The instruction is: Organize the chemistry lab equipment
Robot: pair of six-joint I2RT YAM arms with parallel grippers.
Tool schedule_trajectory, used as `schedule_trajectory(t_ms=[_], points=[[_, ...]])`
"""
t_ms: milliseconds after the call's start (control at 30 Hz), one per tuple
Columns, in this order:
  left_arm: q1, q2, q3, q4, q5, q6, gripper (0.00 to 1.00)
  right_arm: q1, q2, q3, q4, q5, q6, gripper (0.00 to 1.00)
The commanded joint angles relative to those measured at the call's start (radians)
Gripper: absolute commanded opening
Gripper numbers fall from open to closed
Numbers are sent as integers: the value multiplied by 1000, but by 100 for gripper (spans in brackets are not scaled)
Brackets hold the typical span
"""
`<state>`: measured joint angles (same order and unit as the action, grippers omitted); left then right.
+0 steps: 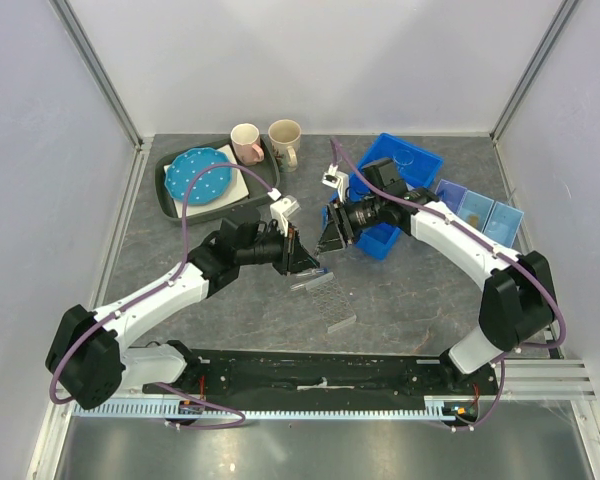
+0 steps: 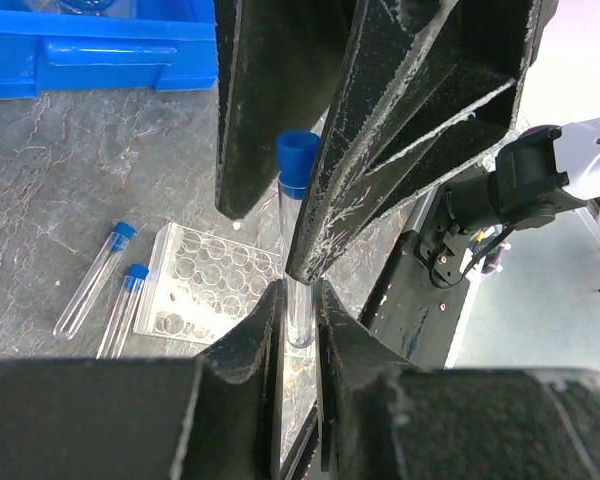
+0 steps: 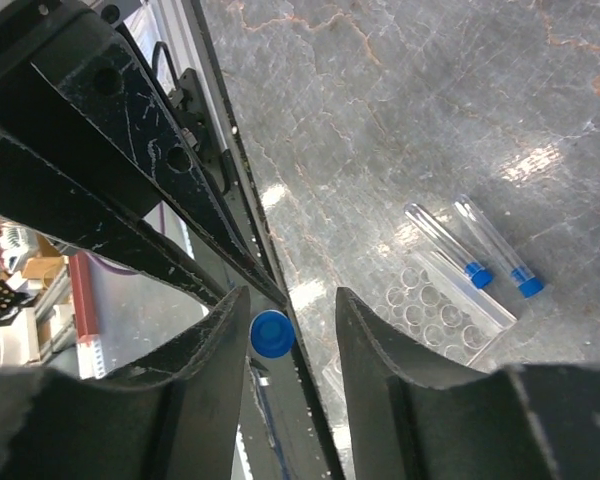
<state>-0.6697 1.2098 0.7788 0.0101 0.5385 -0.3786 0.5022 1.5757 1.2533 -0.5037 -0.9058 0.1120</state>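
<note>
My left gripper (image 2: 298,300) is shut on the lower end of a blue-capped clear tube (image 2: 298,200), which it holds above the table near the middle (image 1: 305,258). My right gripper (image 3: 290,300) faces it from the right (image 1: 330,235). Its jaws are open and straddle the tube's blue cap (image 3: 271,333); the cap lies against one finger, with a gap to the other. Below, the clear tube rack (image 2: 205,285) lies on the table, with two more blue-capped tubes (image 2: 95,280) (image 2: 125,310) loose beside it.
A large blue bin (image 1: 400,165) stands behind the right arm, with small blue trays (image 1: 480,210) to its right. At the back left are a grey tray (image 1: 170,195) with a blue dotted plate and two mugs (image 1: 246,143) (image 1: 285,140). The clear strip nearer the front is the tube rack's edge.
</note>
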Motion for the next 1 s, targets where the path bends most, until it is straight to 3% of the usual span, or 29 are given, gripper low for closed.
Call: schedule_trajectory(t_ms=[0,100,233,267,300,367,400,500,667,700,833,967], points=[[-4,-16,0,37,35,-5,2,4,9,37,59,-53,58,38],[-4,-15,4,33,35,3,2,6,10,31,77,-77,80,23],[-4,-16,8,7,9,7,5,6,3,23,91,-84,83,14],[-4,-18,13,-4,-6,7,11,6,0,18,93,-79,75,14],[-2,-23,16,-28,-24,7,25,6,-11,15,94,-74,69,13],[-2,-38,26,-80,-61,23,38,6,-20,5,96,-47,42,13],[-2,-49,30,-96,-70,29,53,4,-32,0,96,-38,31,13],[1,-108,39,-174,-115,64,74,2,-49,-23,94,26,-38,12],[10,-248,82,-355,-351,199,89,4,-77,-92,126,143,-190,13],[15,-271,86,-399,-394,222,95,2,-92,-107,142,157,-230,13],[19,-345,68,-456,-616,332,100,16,-144,-230,261,232,-313,13],[19,-352,19,-484,-736,349,100,47,-148,-279,323,268,-373,13]])
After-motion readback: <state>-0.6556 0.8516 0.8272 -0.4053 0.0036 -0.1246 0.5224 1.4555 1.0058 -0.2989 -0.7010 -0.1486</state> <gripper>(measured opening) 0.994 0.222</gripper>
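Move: Between the right hand's half-closed fingers stands the upright test tube, its middle about 1 cm back and 2 cm below that hand point. The left hand already grips its lower part, the tube's middle about 2 cm straight above its hand point. From the right hand, the clear rack lies roughly 4 cm back, 1 cm right and 17 cm down; two loose tubes lie some 3 cm ahead, 3 cm left, 18 cm down; the blue tray is about 20 cm ahead, 12 cm right, 17 cm down. Closing just under the blue cap, the right fingers pinch the test tube while the left hand holds still. The left fingers then open wide and withdraw about 11 cm left, slightly up, turning counter-clockwise. Keeping its grip, the right hand sinks some 6 cm towards the rack, drifts right, and rolls its top about 20 degrees back towards the base. ##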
